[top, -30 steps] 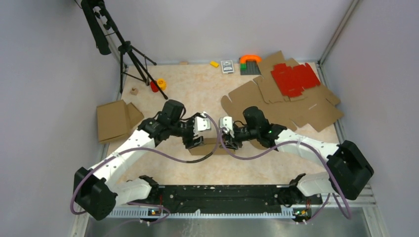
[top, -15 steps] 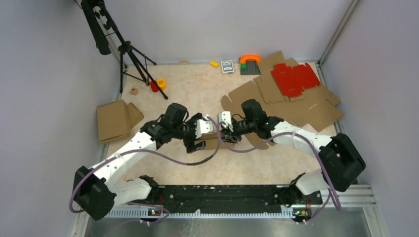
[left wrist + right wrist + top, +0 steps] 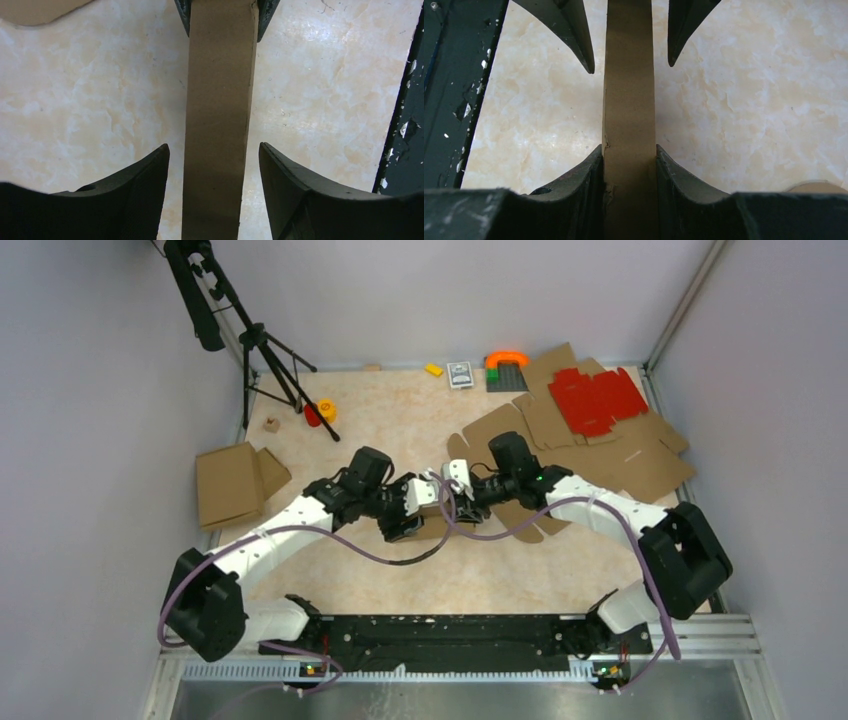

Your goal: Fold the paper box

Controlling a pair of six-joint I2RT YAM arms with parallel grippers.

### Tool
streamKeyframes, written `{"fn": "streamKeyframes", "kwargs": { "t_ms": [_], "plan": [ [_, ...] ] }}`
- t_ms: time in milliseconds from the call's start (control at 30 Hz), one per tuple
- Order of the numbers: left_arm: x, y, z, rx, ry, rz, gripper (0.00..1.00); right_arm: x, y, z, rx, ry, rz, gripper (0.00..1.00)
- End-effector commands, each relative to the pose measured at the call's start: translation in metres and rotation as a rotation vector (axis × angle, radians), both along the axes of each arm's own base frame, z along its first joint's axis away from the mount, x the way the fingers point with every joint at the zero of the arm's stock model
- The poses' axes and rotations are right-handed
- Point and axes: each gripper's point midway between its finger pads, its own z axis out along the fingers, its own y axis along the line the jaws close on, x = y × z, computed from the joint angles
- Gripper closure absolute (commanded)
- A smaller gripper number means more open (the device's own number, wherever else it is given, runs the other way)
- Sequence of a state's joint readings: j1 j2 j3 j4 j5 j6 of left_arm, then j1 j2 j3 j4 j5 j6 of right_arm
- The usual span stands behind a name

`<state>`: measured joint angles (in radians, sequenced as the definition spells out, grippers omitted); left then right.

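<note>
The paper box [image 3: 437, 529] is a narrow folded brown cardboard piece held off the table between both grippers at the middle. My right gripper [image 3: 462, 497] is shut on one end of it. In the right wrist view both pads press the paper box [image 3: 629, 75] at my right gripper [image 3: 629, 148]. My left gripper [image 3: 404, 512] straddles the other end with its jaws open. In the left wrist view a gap shows on each side of the paper box [image 3: 220, 100] at my left gripper [image 3: 214, 146]. The box's far panels are hidden behind the fingers.
Flat brown cardboard sheets [image 3: 610, 460] lie at the right with a red die-cut sheet [image 3: 597, 400] on top. A folded cardboard box [image 3: 232, 483] sits at the left. A tripod [image 3: 265, 350] stands back left. Small blocks [image 3: 506, 368] line the back edge. The black rail [image 3: 440, 635] runs along the front.
My right gripper has moved the box slightly away from the near edge, towards the back. My left jaws are closing; the right grip has held.
</note>
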<state>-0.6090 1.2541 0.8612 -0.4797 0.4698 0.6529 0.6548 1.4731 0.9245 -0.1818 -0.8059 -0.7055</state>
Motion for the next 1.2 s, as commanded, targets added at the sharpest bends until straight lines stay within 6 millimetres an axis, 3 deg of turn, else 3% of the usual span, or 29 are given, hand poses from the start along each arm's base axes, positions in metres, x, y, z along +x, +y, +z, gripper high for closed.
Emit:
{"fn": "streamKeyframes", "kwargs": {
  "t_ms": [0, 200, 467, 667, 833, 1167],
  "plan": [
    [0.003, -0.01, 0.002, -0.02, 0.01, -0.026, 0.35, 0.008, 0.007, 0.017, 0.054, -0.043, 0.054, 0.69],
    [-0.004, -0.013, -0.005, -0.029, 0.053, -0.041, 0.31, 0.012, 0.003, 0.018, 0.058, -0.035, 0.067, 0.69],
    [-0.001, -0.014, -0.008, -0.02, 0.068, -0.036, 0.4, 0.011, 0.004, 0.019, 0.061, -0.039, 0.074, 0.7],
    [-0.001, -0.014, -0.014, -0.002, 0.099, -0.037, 0.59, 0.011, 0.004, 0.02, 0.062, -0.041, 0.073, 0.69],
    [-0.002, -0.014, -0.015, 0.011, 0.102, -0.035, 0.64, 0.017, 0.004, 0.029, 0.073, -0.05, 0.027, 0.47],
    [-0.004, -0.02, -0.026, 0.102, 0.157, 0.034, 0.65, 0.02, -0.006, 0.081, 0.214, -0.112, -0.154, 0.34]
  ]
}}
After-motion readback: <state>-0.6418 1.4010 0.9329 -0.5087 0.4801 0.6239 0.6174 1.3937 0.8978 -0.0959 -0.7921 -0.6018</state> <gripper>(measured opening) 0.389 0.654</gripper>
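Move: The box seems to stand on its edge between the hands, its middle about 7 cm to the left hand's right, level fore and aft and 4 cm lower. The open left fingers straddle the top near its left end. From the right hand, still pinching the other end, the middle is some 7 cm left, level fore and aft, 5 cm lower. A flat cardboard sheet's rounded flap lies about 19 cm ahead and 1 cm left of the right hand, 13 cm below. Down about 2 cm goes the left hand onto the left end of the box, tipping slightly; its fingers then close from either side and pinch the cardboard, and it edges about 1 cm right. The right hand keeps its grip almost in place until the left has hold, then opens, lets go and lifts some 3 cm clear. ##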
